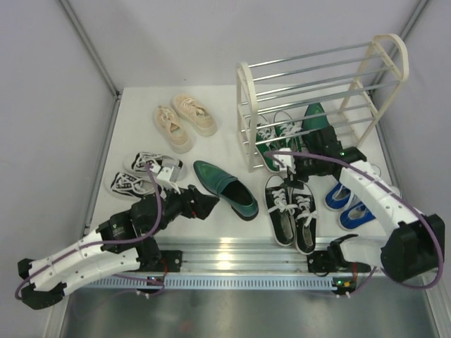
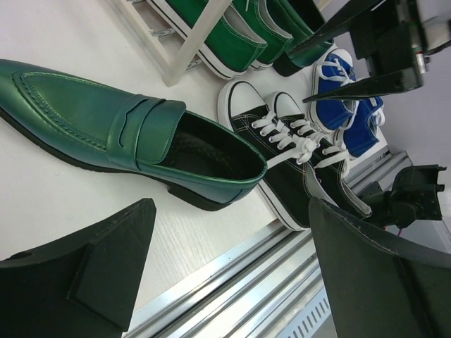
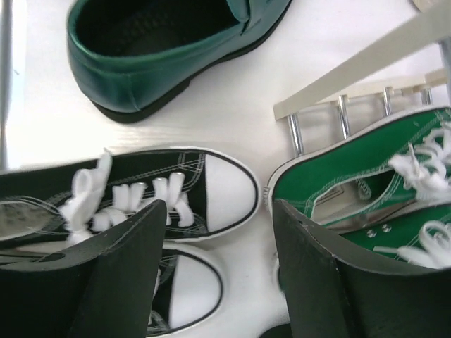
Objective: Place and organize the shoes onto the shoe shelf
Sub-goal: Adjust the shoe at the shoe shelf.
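The shoe shelf (image 1: 246, 105) stands at the back right, with green canvas sneakers (image 1: 273, 139) on its bottom rods and a dark green loafer (image 1: 315, 118) beside them. The other green loafer (image 1: 227, 189) lies mid-table, and its side faces my left gripper (image 1: 205, 205), which hangs open just short of it (image 2: 229, 236). My right gripper (image 1: 292, 166) is open (image 3: 218, 211) over the gap between the black sneakers' toes (image 3: 229, 186) and a green sneaker's heel (image 3: 331, 176). Neither gripper holds anything.
Cream sneakers (image 1: 184, 120) sit at the back left and striped sneakers (image 1: 143, 172) at the left edge, partly under the left arm. Black sneakers (image 1: 290, 211) lie by the front rail (image 1: 232, 257). Blue sneakers (image 1: 348, 204) lie under the right arm.
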Tool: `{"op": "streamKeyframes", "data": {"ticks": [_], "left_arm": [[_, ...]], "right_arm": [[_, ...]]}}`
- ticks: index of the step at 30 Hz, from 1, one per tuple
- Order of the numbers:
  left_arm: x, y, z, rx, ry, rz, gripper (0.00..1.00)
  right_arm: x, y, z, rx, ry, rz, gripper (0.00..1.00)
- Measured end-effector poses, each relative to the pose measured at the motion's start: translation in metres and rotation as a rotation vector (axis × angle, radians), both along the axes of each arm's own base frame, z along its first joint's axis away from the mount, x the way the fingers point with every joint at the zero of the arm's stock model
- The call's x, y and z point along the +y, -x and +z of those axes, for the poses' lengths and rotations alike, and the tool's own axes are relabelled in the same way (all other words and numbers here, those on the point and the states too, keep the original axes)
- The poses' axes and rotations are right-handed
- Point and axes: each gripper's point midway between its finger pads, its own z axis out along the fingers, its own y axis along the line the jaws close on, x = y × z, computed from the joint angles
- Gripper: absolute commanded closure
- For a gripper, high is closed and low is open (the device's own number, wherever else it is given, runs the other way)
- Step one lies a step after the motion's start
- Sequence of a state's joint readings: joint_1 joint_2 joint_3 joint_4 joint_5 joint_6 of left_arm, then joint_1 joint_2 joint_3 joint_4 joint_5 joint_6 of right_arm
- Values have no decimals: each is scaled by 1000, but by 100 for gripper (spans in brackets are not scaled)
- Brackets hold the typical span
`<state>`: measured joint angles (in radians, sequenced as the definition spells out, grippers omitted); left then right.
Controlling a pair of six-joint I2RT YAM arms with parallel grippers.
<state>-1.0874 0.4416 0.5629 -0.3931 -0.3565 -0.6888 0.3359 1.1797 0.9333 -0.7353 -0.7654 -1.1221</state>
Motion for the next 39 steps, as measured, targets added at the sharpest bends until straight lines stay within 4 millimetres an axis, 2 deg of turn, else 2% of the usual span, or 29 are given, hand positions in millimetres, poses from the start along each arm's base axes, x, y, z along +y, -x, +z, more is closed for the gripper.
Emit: {"op": "streamKeyframes", "data": {"ticks": [7,15,24,28,37,39], "left_arm": [[1,1,3,5,21,5,5],[5,2,8,-5,44,9,5],[11,4,8,-13,70,16,5],[12,5,9,-13,78,20,5],[13,4,9,-9,82,27,5],[13,4,9,-9,82,27,5]], "right_arm": [[10,-29,-32,-112,181,146,44],[6,-58,-42,-212,271,151,40],[4,-82,-60,-246,339,124,47],[2,-91,-66,-264,367,109,54],[4,-92,-73,-268,402,114,100],[4,-92,-73,-271,408,117,100]]}}
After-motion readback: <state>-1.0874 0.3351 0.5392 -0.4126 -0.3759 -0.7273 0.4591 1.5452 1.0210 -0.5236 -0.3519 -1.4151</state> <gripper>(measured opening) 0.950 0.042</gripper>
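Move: The left green sneaker on the shelf has its middle about 19 cm ahead of the right hand, 3 cm to its left and 10 cm below, with its heel pointing back at the hand. Its green mate stands 8 cm to the right of it. The left black sneaker's middle is about 7 cm behind the hand and 1 cm left, the right one's 9 cm back and 9 cm right. From the left hand the green sneaker lies some 27 cm ahead and 21 cm right. The heel of the left green sneaker is what the right hand goes for: it travels about 9 cm forward over the black sneaker's toe and sinks some 7 cm, tilting about 30 degrees so that its fingers point more steeply down. Stopping there, the part-open fingers shut and pinch the heel's collar on its right-hand side. ##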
